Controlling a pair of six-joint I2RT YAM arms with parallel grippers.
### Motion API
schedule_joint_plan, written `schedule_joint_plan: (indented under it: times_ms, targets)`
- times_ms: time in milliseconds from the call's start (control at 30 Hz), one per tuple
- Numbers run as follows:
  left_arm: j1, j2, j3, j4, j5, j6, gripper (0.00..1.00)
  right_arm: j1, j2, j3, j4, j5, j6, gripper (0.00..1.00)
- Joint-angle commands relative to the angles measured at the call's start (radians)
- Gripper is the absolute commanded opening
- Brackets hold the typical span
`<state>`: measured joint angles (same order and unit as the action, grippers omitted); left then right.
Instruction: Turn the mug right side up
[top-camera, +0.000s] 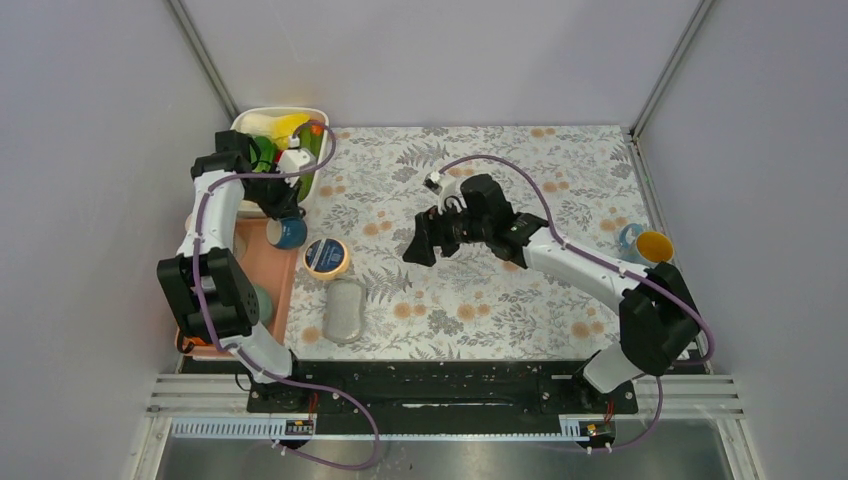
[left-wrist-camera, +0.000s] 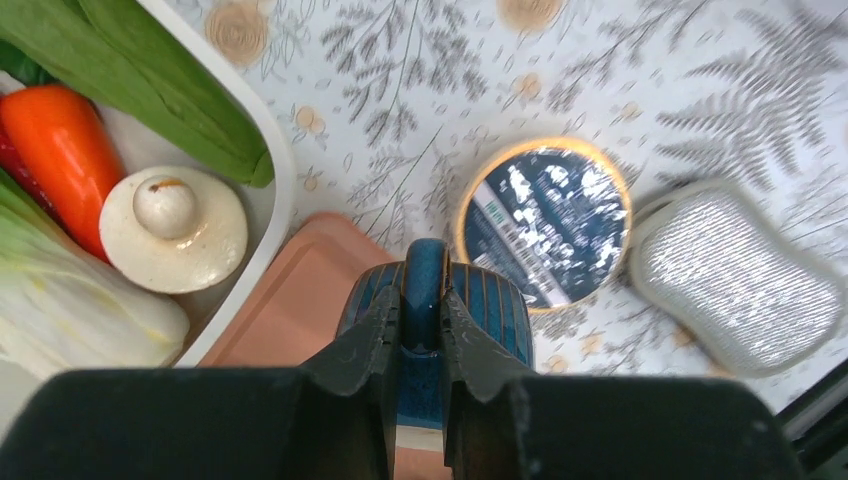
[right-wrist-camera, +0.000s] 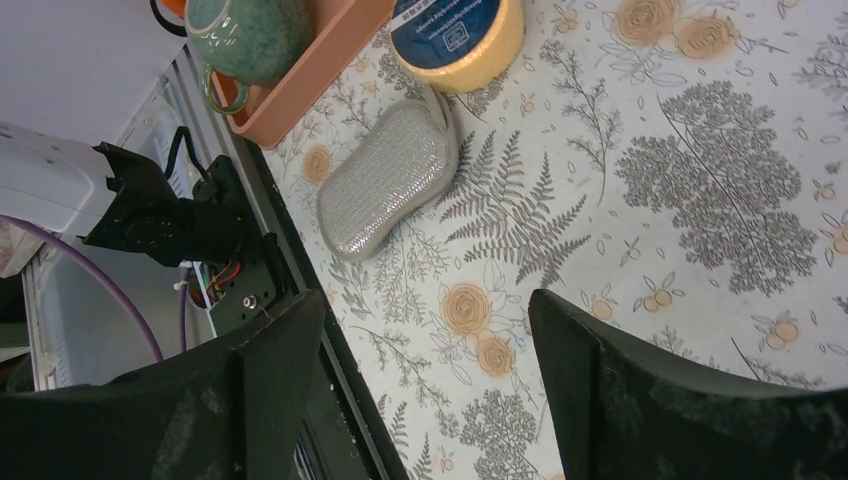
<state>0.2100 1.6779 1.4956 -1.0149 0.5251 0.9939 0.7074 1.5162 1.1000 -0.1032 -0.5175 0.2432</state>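
Observation:
A dark blue ribbed mug (top-camera: 288, 233) is at the far right corner of the orange tray (top-camera: 284, 285). My left gripper (top-camera: 279, 213) is shut on its handle. In the left wrist view the handle sits between my gripper's (left-wrist-camera: 422, 300) two fingers, with the mug body (left-wrist-camera: 495, 310) just beyond them. The top view shows the round base of the mug turned to the left. My right gripper (top-camera: 423, 247) is open and empty above the middle of the table, and in its wrist view (right-wrist-camera: 430, 330) only tablecloth lies between the fingers.
A white bin (top-camera: 243, 125) of vegetables stands at the back left. A yellow-rimmed round tin (top-camera: 326, 257) and a grey sponge (top-camera: 347, 309) lie right of the tray. A green mug (right-wrist-camera: 245, 35) stands on the tray. A blue-and-yellow mug (top-camera: 645, 244) stands at the right edge.

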Motion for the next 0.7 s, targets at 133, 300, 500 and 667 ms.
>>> schedule_joint_plan:
  times_ms: [133,300,500,667]
  targets:
    - [-0.014,-0.12,0.024,0.101,0.286,-0.265,0.0,0.073,0.158,0.175,0.194,-0.03,0.059,0.85]
    - [-0.06,-0.142,0.039,0.118,0.393,-0.372,0.0,0.074,0.26,0.247,0.356,-0.065,0.124,0.87]
    - [-0.128,-0.191,0.028,0.202,0.492,-0.5,0.0,0.079,0.363,0.337,0.525,-0.128,0.247,0.87]
    - [-0.154,-0.207,0.026,0.274,0.543,-0.594,0.0,0.087,0.416,0.381,0.534,-0.151,0.271,0.84]
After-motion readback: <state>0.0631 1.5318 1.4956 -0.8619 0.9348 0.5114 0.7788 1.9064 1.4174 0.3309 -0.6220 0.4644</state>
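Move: The blue mug hangs by its handle in the left fingers, its middle about 4 cm below and 3 cm back of them; the right hand's open fingers, where it is being taken, are some 30 cm to the right, 8 back and 3 higher. The blue-labelled tub lies 8 cm back, 6 right and 13 below the left hand. From the right hand the mug is about 30 cm left, 5 ahead and 7 lower. The blue mug, still pinched by its handle, is carried about 13 cm right and 10 cm up towards the right gripper, the left wrist rolling some 30 degrees so its fingers swing from downward to more rightward. Meanwhile the right hand comes in about 12 cm leftward, drifting forward and rising, its fingers staying wide and tilting nearly level, and stops short of closing on the mug. ##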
